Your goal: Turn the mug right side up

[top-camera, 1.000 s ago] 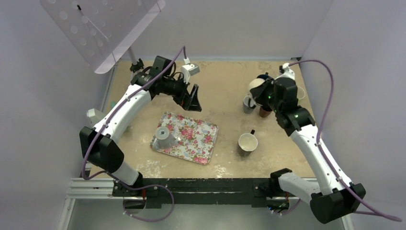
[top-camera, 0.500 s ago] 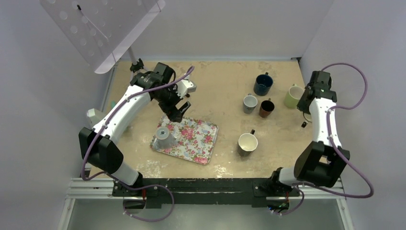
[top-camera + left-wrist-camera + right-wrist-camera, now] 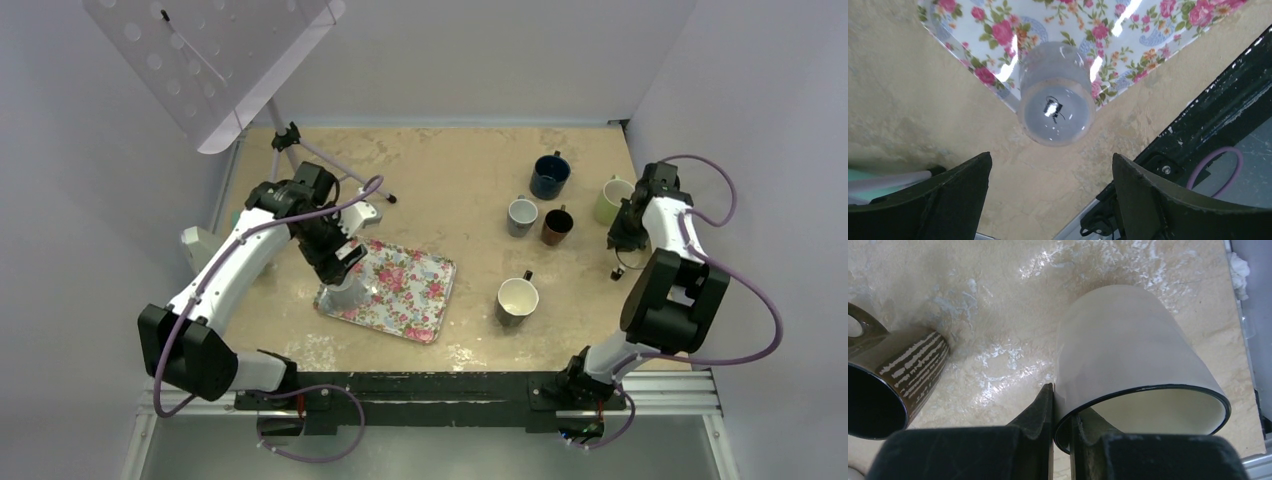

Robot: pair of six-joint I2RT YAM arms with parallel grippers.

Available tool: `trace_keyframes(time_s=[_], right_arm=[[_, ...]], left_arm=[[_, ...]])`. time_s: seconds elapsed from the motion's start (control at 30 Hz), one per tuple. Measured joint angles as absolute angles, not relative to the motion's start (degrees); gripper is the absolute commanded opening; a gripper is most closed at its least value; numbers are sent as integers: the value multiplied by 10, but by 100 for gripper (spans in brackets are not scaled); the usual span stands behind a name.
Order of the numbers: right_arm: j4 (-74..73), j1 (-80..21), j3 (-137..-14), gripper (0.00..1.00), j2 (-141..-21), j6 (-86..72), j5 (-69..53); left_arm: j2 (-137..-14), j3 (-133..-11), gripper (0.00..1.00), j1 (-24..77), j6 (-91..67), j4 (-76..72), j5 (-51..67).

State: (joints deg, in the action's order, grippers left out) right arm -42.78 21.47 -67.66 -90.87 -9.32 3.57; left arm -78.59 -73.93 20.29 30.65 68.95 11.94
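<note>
A grey mug (image 3: 1056, 107) stands upside down, base up, on the near left corner of the floral tray (image 3: 1128, 30). In the top view the mug (image 3: 346, 293) is partly covered by my left gripper (image 3: 338, 262), which hangs just above it. In the left wrist view the left gripper (image 3: 1050, 160) is open, with its fingers wide apart and nothing between them. At the right edge of the table my right gripper (image 3: 1063, 405) is shut on the wall of a white mug (image 3: 1128, 350), with one finger inside the rim and one outside.
A dark blue mug (image 3: 549, 175), a grey mug (image 3: 521, 214), a brown mug (image 3: 555, 226) and a black mug with a white inside (image 3: 517, 298) stand upright right of the tray (image 3: 420, 290). A tripod (image 3: 290, 140) holding a perforated panel stands at the back left.
My left arm has come down from the back of the table to just above the upturned mug. My right arm has swung from the middle mugs to the right edge.
</note>
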Motion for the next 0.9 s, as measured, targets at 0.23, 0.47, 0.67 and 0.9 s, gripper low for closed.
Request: trace_keyframes(time_s=[0.23, 0.47, 0.67, 0.9], right_arm=[[-414, 218, -677, 8, -942, -92, -6], [-392, 218, -684, 31, -964, -91, -11], [-383, 218, -684, 61, -980, -91, -3], [-384, 219, -686, 65, -961, -90, 17]], left_arm=[[-739, -638, 77, 132, 308, 682, 142], [-712, -534, 82, 121, 311, 634, 136], [-712, -468, 68, 127, 307, 552, 130], [-721, -437, 50, 136, 309, 463, 122]])
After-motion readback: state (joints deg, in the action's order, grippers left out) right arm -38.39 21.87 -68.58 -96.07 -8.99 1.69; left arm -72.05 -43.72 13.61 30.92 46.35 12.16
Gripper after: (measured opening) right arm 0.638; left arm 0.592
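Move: The upturned grey mug is almost straight under the left gripper, its middle about 11 cm down and perhaps 1 cm to the left; the floral tray under it is centred some 10 cm right, level with the hand and 15 cm below. The right gripper holds the cream mug by its left wall. Its spot on the table lies 1 cm ahead, 4 cm right and 9 cm down, with the brown mug 8 cm ahead and 12 cm left, and the mint mug 14 cm ahead and 2 cm right. Bring the left gripper about 11 cm down, swinging back and left first, then easing forward at the bottom; half close its fingers as they get below the upturned base on the grey mug's left-rear side. Meanwhile lower the right gripper some 3 cm and slightly forward, open it to let go of the cream mug's wall, and start to rise. ##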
